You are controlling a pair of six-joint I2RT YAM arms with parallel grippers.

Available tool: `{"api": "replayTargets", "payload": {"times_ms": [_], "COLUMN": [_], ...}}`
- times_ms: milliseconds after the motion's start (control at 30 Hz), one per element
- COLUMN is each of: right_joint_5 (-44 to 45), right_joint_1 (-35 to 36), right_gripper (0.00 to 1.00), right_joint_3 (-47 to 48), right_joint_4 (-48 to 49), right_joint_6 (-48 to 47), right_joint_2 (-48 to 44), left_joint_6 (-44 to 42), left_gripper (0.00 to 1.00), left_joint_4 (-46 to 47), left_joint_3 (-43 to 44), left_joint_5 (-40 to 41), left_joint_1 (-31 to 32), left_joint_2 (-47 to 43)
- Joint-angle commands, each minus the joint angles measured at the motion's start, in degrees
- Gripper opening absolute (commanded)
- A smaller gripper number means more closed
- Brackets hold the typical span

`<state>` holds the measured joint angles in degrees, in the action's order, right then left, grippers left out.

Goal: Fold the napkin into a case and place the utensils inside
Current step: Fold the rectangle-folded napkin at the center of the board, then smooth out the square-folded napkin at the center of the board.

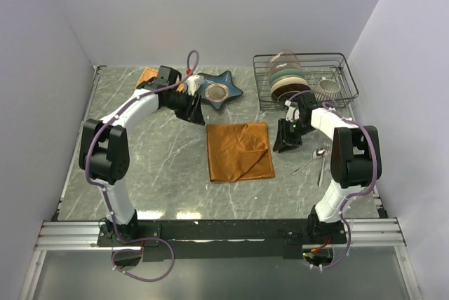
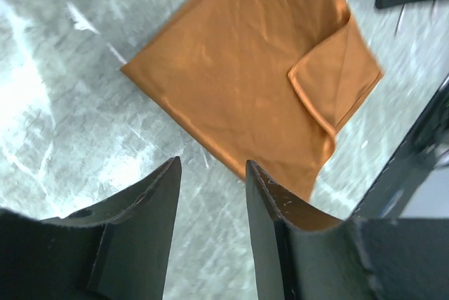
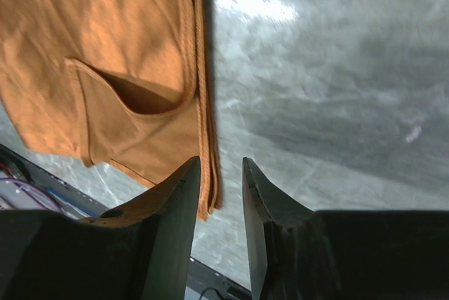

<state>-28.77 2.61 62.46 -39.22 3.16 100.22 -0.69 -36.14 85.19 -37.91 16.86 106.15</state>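
The rust-orange napkin (image 1: 239,151) lies folded in the middle of the table, one corner turned back over it as a flap (image 2: 330,76). No case shape shows. My left gripper (image 1: 194,112) hovers just off the napkin's far left corner, open and holding nothing (image 2: 210,163). At the napkin's right edge, my right gripper (image 1: 286,139) is open and holds nothing (image 3: 221,161); the layered cloth edge (image 3: 205,139) lies on the table just off its left finger. The utensils (image 1: 319,158), two thin silver pieces, lie on the table right of the right gripper.
A wire rack (image 1: 344,69) with stacked dishes and a cup stands at the back right. A dark blue star-shaped dish (image 1: 231,91) sits at the back centre, and a lighter orange woven plate (image 1: 148,75) lies behind the left arm. Walls enclose the table.
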Motion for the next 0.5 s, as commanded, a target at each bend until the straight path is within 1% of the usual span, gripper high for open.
{"api": "replayTargets", "payload": {"times_ms": [0, 33, 67, 100, 167, 200, 233, 267, 300, 333, 367, 467], "right_joint_5": [-1.29, -1.11, -0.76, -0.15, 0.21, 0.21, 0.82, 1.43, 2.66, 3.28, 3.98, 5.66], "right_joint_1": [2.30, 3.27, 5.71, 7.04, 9.77, 12.48, 13.64, 14.69, 16.96, 17.77, 18.91, 21.73], "right_gripper": [0.39, 0.39, 0.38, 0.38, 0.36, 0.36, 0.36, 0.36, 0.36, 0.37, 0.38, 0.39], "right_joint_3": [2.58, 2.84, 4.15, 5.30, 8.80, 9.61, 9.96, 10.14, 10.32, 10.49, 11.02, 12.85], "right_joint_4": [5.37, 6.25, 6.70, 6.27, 3.99, 3.63, 3.80, 4.85, 5.20, 5.47, 5.99, 6.97], "right_joint_6": [0.97, 0.10, -0.43, -0.78, -1.23, -0.88, -0.44, -0.09, 0.53, 0.79, 1.23, 2.38], "right_joint_2": [-4.50, -5.56, -6.52, -6.27, -4.00, -3.20, -2.67, -1.97, -1.62, -0.65, -0.04, 2.42], "left_joint_6": [-10.74, -10.30, -9.43, -6.37, -1.80, 3.19, 4.89, 9.26, 11.22, 12.89, 16.04, 20.45], "left_gripper": [0.47, 0.47, 0.47, 0.46, 0.42, 0.39, 0.34, 0.32, 0.28, 0.23, 0.21, 0.17], "left_joint_4": [-1.74, -1.48, 0.00, 1.58, 6.05, 7.04, 7.92, 9.41, 11.60, 12.49, 13.19, 15.39], "left_joint_3": [-0.98, -1.86, -2.56, -3.44, -6.87, -7.75, -9.15, -9.94, -10.48, -11.00, -11.27, -11.45], "left_joint_5": [-1.46, -2.07, -3.47, -3.92, -4.19, -4.97, -5.68, -6.12, -6.64, -6.91, -7.26, -8.84], "left_joint_1": [1.15, 1.15, 1.15, 1.15, 1.15, 1.15, 1.15, 1.24, 1.33, 1.33, 1.33, 1.51], "left_joint_2": [-3.14, -3.31, -3.84, -4.02, -4.46, -4.28, -4.11, -3.67, -3.32, -2.36, -1.83, 0.55]}}
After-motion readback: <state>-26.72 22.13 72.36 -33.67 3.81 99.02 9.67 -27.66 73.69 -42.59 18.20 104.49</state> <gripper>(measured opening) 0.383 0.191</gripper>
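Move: The square-folded napkin lies between the hands. Its middle is about 16 cm left of the right hand, level with it and some 4 cm below; a spoon lies roughly 10 cm to that hand's right and 3 cm nearer the base. From the left hand, the napkin's middle is about 16 cm right, 8 cm back and 13 cm below, while the blue star plate stands about 16 cm ahead and 8 cm right. Leftward in a quick sweep of about 12 cm, climbing some 6 cm, the right hand passes the napkin's right edge to hang over its middle, swinging roughly 20 degrees counter-clockwise, fingers tipping up, gap unchanged. The left hand eases back 4 cm and down 3 cm beside the napkin's left edge, narrowing its empty fingers to a small gap. ##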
